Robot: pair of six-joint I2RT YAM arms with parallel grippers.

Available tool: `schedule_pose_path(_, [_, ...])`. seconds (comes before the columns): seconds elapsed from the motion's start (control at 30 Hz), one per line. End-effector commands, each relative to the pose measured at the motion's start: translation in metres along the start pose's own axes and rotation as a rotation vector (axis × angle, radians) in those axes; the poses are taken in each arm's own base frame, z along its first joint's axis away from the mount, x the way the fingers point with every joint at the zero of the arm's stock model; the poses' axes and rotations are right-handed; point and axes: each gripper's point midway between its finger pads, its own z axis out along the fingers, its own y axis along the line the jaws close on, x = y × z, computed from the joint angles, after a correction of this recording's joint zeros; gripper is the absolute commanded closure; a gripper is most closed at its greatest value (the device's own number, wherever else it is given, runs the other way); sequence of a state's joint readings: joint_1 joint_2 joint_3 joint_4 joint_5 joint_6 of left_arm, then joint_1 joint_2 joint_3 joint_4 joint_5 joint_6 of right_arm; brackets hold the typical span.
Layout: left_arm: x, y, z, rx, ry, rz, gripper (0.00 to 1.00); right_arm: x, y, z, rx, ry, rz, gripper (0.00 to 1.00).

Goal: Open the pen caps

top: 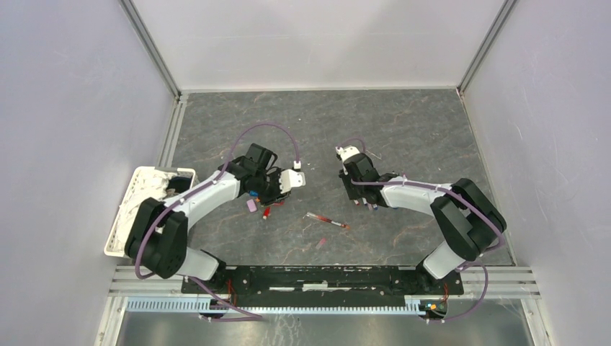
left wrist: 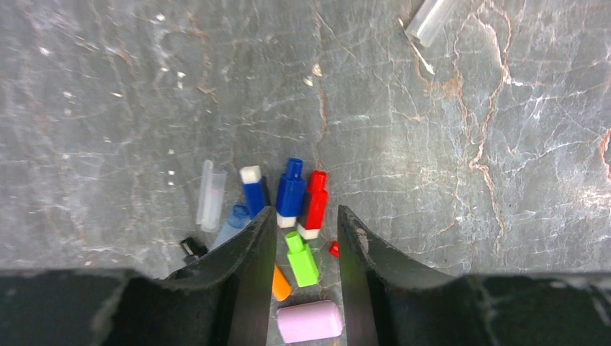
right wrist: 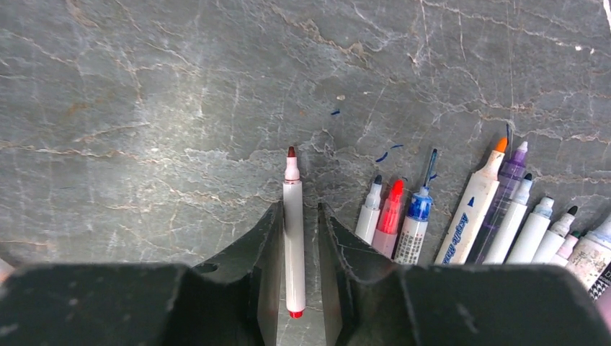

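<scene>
In the left wrist view, loose pen caps lie on the marble table under my left gripper [left wrist: 306,213]. They are a green cap [left wrist: 302,259], an orange cap [left wrist: 280,283], a lilac cap [left wrist: 310,321], a red cap [left wrist: 314,204] and three blue caps [left wrist: 291,193]. The jaws stand open and touch none of them. In the right wrist view, an uncapped white pen [right wrist: 293,238] with a red tip lies between the fingers of my right gripper [right wrist: 299,205]. It rests against the left finger, with a gap to the right finger. Several uncapped pens [right wrist: 468,216] lie in a row to its right.
A white basket [top: 144,198] stands at the table's left edge. A red pen [top: 326,220] and a small pale piece [top: 321,243] lie between the arms near the front. A clear sleeve [left wrist: 210,196] and a black bit [left wrist: 192,247] lie left of the caps.
</scene>
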State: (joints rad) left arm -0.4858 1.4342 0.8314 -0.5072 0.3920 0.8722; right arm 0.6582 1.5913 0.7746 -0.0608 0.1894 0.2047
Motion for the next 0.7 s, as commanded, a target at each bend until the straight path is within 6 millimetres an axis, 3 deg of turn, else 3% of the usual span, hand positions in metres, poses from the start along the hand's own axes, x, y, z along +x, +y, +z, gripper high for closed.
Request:
schedule_pose_path(0.0, [-0.033,0.021,-0.031,-0.085,-0.067,0.000,0.50,0.005,-0.009,0.004,0.056,-0.005,-0.005,0.71])
schedule_pose_path(0.13, [-0.052,0.039,-0.059,-0.159,-0.100,-0.021,0.44,0.004,-0.014,-0.002,0.075,-0.021,0.000,0.70])
schedule_pose_path(0.17, [-0.056,0.043,-0.067,-0.178,-0.107,-0.026,0.10,0.002,-0.015,-0.004,0.080,-0.029,0.003,0.70])
schedule_pose_path(0.2, [-0.059,0.047,-0.076,-0.196,-0.108,-0.044,0.02,-0.001,-0.017,-0.007,0.087,-0.042,0.007,0.70])
schedule_pose_path(0.37, [-0.059,0.067,-0.111,-0.284,-0.062,-0.087,0.00,-0.023,-0.014,-0.031,0.049,-0.159,0.012,0.68])
schedule_pose_path(0.47, [-0.055,0.075,-0.129,-0.333,-0.070,-0.088,0.00,-0.037,-0.001,-0.047,-0.027,-0.229,-0.008,0.61])
schedule_pose_path(0.6, [-0.050,0.097,-0.152,-0.497,-0.086,-0.109,0.00,-0.036,0.038,-0.060,-0.191,-0.232,-0.132,0.47])
schedule_pose_path(0.67, [-0.049,0.113,-0.170,-0.617,-0.093,-0.134,0.00,-0.020,0.061,-0.063,-0.279,-0.175,-0.210,0.42])
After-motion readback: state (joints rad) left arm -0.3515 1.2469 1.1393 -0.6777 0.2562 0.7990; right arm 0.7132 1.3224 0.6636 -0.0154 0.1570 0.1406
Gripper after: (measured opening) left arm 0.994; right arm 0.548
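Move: The right hand, low over the table, straddles the just-set-down white pen, its middle about 1 cm below the hand point. Its nearest row neighbour, a dark-tipped pen, lies some 3 cm to the right and 1 cm back. The last red pen is roughly 10 cm back and 9 cm left of this hand. From the left hand that red pen is about 17 cm right, 6 cm back and 3 cm down; the dropped red cap lies about 2 cm back, 2 cm left and 3 cm down. The right hand's left finger pushes the white pen sideways towards the row as the hand slides about 1.5 cm to the right. The hand then comes free, rising some 6 cm and easing back and left towards the red pen as its fingers open further. The empty left hand climbs about 15 cm from the caps, going forward and then also left, spreading its fingers wide and turning some 15 degrees counter-clockwise while its fingertips tip upward. ##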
